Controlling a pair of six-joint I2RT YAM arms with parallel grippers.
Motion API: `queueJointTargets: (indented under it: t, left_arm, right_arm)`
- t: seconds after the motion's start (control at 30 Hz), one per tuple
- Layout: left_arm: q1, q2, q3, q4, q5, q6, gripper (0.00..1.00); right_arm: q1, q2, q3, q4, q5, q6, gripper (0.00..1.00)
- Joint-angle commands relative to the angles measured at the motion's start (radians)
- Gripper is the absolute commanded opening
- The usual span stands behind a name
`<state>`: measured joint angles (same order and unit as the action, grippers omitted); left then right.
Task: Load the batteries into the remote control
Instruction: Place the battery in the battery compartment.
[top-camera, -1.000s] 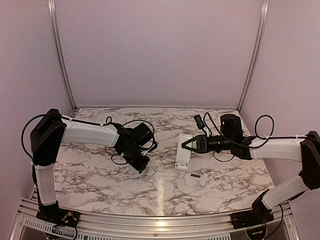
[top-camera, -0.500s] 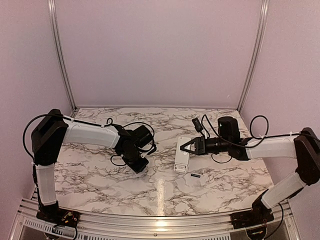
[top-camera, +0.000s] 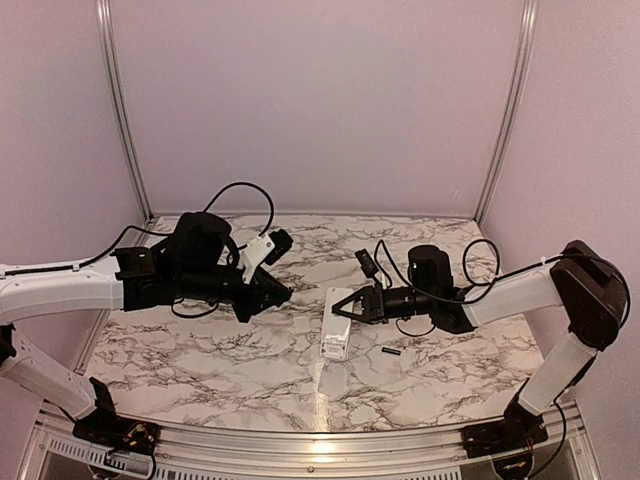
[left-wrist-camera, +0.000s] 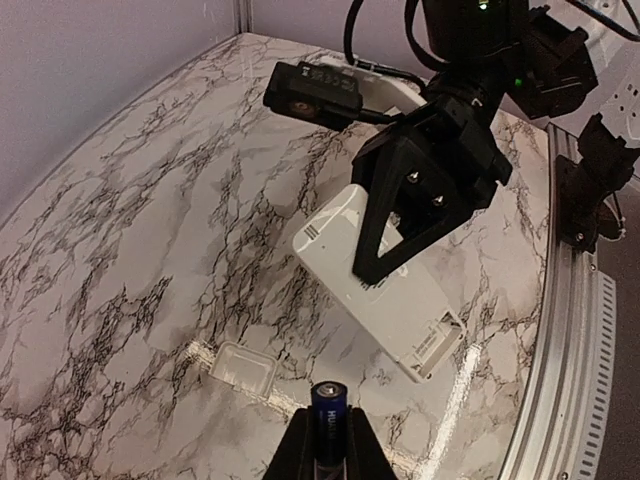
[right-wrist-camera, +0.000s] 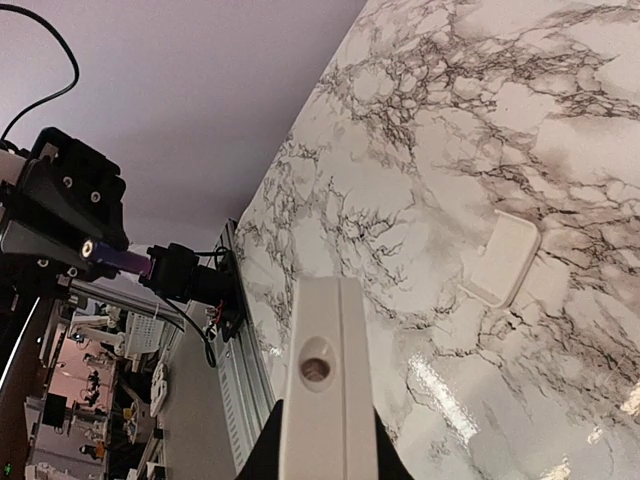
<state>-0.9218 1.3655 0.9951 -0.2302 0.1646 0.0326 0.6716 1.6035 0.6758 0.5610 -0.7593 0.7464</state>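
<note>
My right gripper (top-camera: 347, 305) is shut on the white remote control (top-camera: 335, 327), holding it back side up and slanted just above the table centre. In the left wrist view the remote control (left-wrist-camera: 400, 300) shows an open compartment at its near end, under the right gripper (left-wrist-camera: 420, 200). My left gripper (left-wrist-camera: 328, 440) is shut on one dark battery (left-wrist-camera: 328, 410) that sticks out past the fingertips, a short way from the remote. From the top view, the left gripper (top-camera: 281, 293) points right. A second battery (top-camera: 391, 352) lies on the table right of the remote.
A small white cover plate (top-camera: 302, 324) lies flat between the two grippers, also seen as the cover plate (left-wrist-camera: 243, 369) and the cover plate (right-wrist-camera: 505, 258). The metal table rim (top-camera: 320, 440) runs along the front. Purple walls close the back and sides.
The left arm has lifted and swung round, so its gripper now points right at the remote. The right gripper has carried the remote left and nearer the front.
</note>
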Motion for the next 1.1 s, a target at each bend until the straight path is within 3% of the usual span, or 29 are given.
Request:
queueJointTargets:
  t: [0.0, 0.43, 1.07]
  left_arm:
    - [-0.064, -0.051, -0.066, 0.149, 0.078, 0.127, 0.00]
    - [-0.232, 0.078, 0.015, 0.061, 0.065, 0.370, 0.00]
    - [-0.250, 0.158, 0.034, 0.010, 0.002, 0.433, 0.00]
  right_arm:
    - [0.038, 0.040, 0.072, 0.104, -0.012, 0.057, 0.00]
    - [0.117, 0.112, 0.118, 0.232, -0.062, 0.156, 0.00]
    - [0.144, 0.098, 0.117, 0.267, -0.077, 0.185, 0.00]
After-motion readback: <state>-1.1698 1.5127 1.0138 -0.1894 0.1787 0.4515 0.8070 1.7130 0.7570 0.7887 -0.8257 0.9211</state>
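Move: The remote's battery compartment faces up at the near end of the remote in the right fingers. It lies roughly 6 cm back, 11 cm right and 9 cm below the left hand, which holds a battery, and about 8 cm back, 2 cm left and 3 cm below the right hand. From the left hand, the cover lies on the table 10 cm ahead, 4 cm right and 19 cm down, and the spare battery about level, 27 cm right and as low. The left hand keeps its pinch on the battery and brings it back about 9 cm and some 6 cm right to the remote's near end, rising slightly before sinking to finish about 4 cm lower, while its wrist turns about 30 degrees clockwise so the fingers point across at the compartment. The right hand, still gripping the remote, brings it to meet the battery, going left some 5 cm, with some back and up and a slight counter-clockwise turn, and both hands ease almost to a stop; whether the battery touches the compartment can't be seen. ##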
